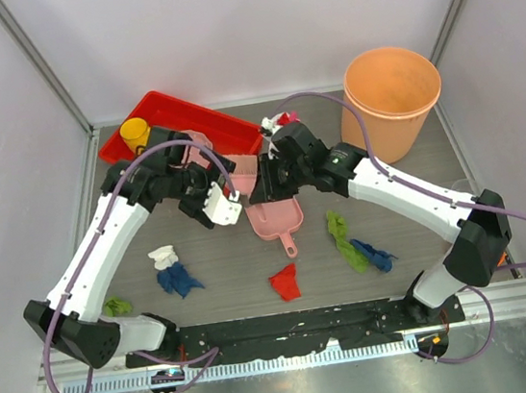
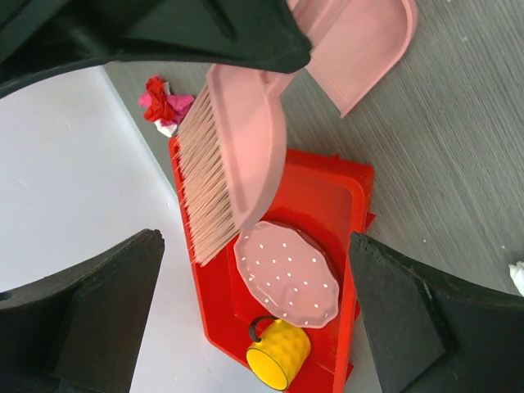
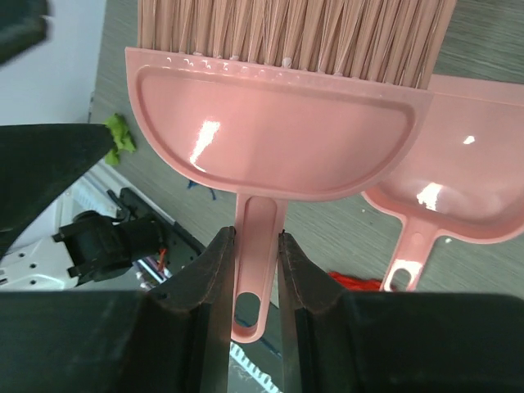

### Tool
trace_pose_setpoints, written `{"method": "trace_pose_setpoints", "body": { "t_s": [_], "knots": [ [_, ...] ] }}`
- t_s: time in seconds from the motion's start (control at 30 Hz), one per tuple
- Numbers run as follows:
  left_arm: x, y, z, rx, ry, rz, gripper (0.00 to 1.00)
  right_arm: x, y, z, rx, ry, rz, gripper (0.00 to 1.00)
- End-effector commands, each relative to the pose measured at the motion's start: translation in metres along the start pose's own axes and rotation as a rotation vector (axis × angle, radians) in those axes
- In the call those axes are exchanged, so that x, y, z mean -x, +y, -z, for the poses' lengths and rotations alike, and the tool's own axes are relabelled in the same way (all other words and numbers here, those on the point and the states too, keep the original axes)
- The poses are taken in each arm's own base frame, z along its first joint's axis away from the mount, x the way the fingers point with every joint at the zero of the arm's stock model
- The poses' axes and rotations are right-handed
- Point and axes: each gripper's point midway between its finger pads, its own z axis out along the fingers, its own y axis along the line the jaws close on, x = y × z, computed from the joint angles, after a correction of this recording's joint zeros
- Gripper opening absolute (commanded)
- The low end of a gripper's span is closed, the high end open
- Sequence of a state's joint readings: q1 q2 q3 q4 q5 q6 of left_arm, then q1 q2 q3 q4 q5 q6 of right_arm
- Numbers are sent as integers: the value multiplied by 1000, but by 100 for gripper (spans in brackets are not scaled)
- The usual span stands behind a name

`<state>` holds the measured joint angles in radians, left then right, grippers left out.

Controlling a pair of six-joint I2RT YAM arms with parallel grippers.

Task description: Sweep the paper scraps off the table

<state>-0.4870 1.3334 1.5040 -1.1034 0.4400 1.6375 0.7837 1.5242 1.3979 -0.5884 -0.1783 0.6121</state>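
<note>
Paper scraps lie on the table (image 1: 410,206): white (image 1: 164,257) and blue (image 1: 177,280) at the left, green (image 1: 115,306) by the left arm's base, red (image 1: 285,282) in front, green (image 1: 346,234) and blue (image 1: 378,257) at the right. A red-pink scrap (image 2: 164,105) sits to the right of the tray. My right gripper (image 3: 255,246) is shut on the handle of the pink brush (image 3: 278,139), held above the table beside the pink dustpan (image 1: 276,219). Over the red tray hovers my left gripper (image 2: 258,327), open with nothing between its fingers.
The red tray (image 1: 190,119) at the back left holds a yellow mug (image 2: 278,354) and a pink dotted plate (image 2: 286,274). An orange bucket (image 1: 393,97) stands at the back right. Metal rails edge the table, with white walls behind.
</note>
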Motion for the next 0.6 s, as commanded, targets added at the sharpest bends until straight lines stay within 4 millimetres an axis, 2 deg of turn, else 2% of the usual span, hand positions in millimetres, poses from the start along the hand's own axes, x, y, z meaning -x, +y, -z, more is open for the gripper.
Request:
{"method": "trace_pose_setpoints", "body": {
  "t_s": [0.0, 0.2, 0.27, 0.3, 0.47, 0.57],
  "knots": [
    [-4, -11, -5, -65, 28, -84, 100, 33, 51, 28, 178, -110, 14, 1],
    [9, -12, -17, -94, 36, -92, 97, 38, 70, 29, 248, -111, 22, 1],
    [7, -9, -18, -88, 60, -77, 89, 38, 76, 31, 278, -112, 28, 1],
    [5, -9, -20, -87, 72, -78, 82, 39, 82, 35, 297, -121, 35, 1],
    [-8, 10, -20, -23, 142, -70, 67, 40, 85, 40, 305, -133, 46, 1],
    [-9, 17, -18, 2, 159, -81, 49, 39, 89, 42, 323, -130, 52, 1]
  ]
}}
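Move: The brush, held by its handle in the right gripper, has its middle about 6 cm right of the left hand, 5 cm below and 1 cm farther out. From the left hand, the dustpan lies about 9 cm right, 3 cm ahead and 25 cm below, and the red tray about 20 cm ahead and 12 cm left. The left hand's open fingers wait some 7 cm left of the right hand, 3 cm ahead and 5 cm above. Right hand raises the brush 4 cm and 3.5 cm left; left hand sinks 2 cm, fingers half-closing around it. ##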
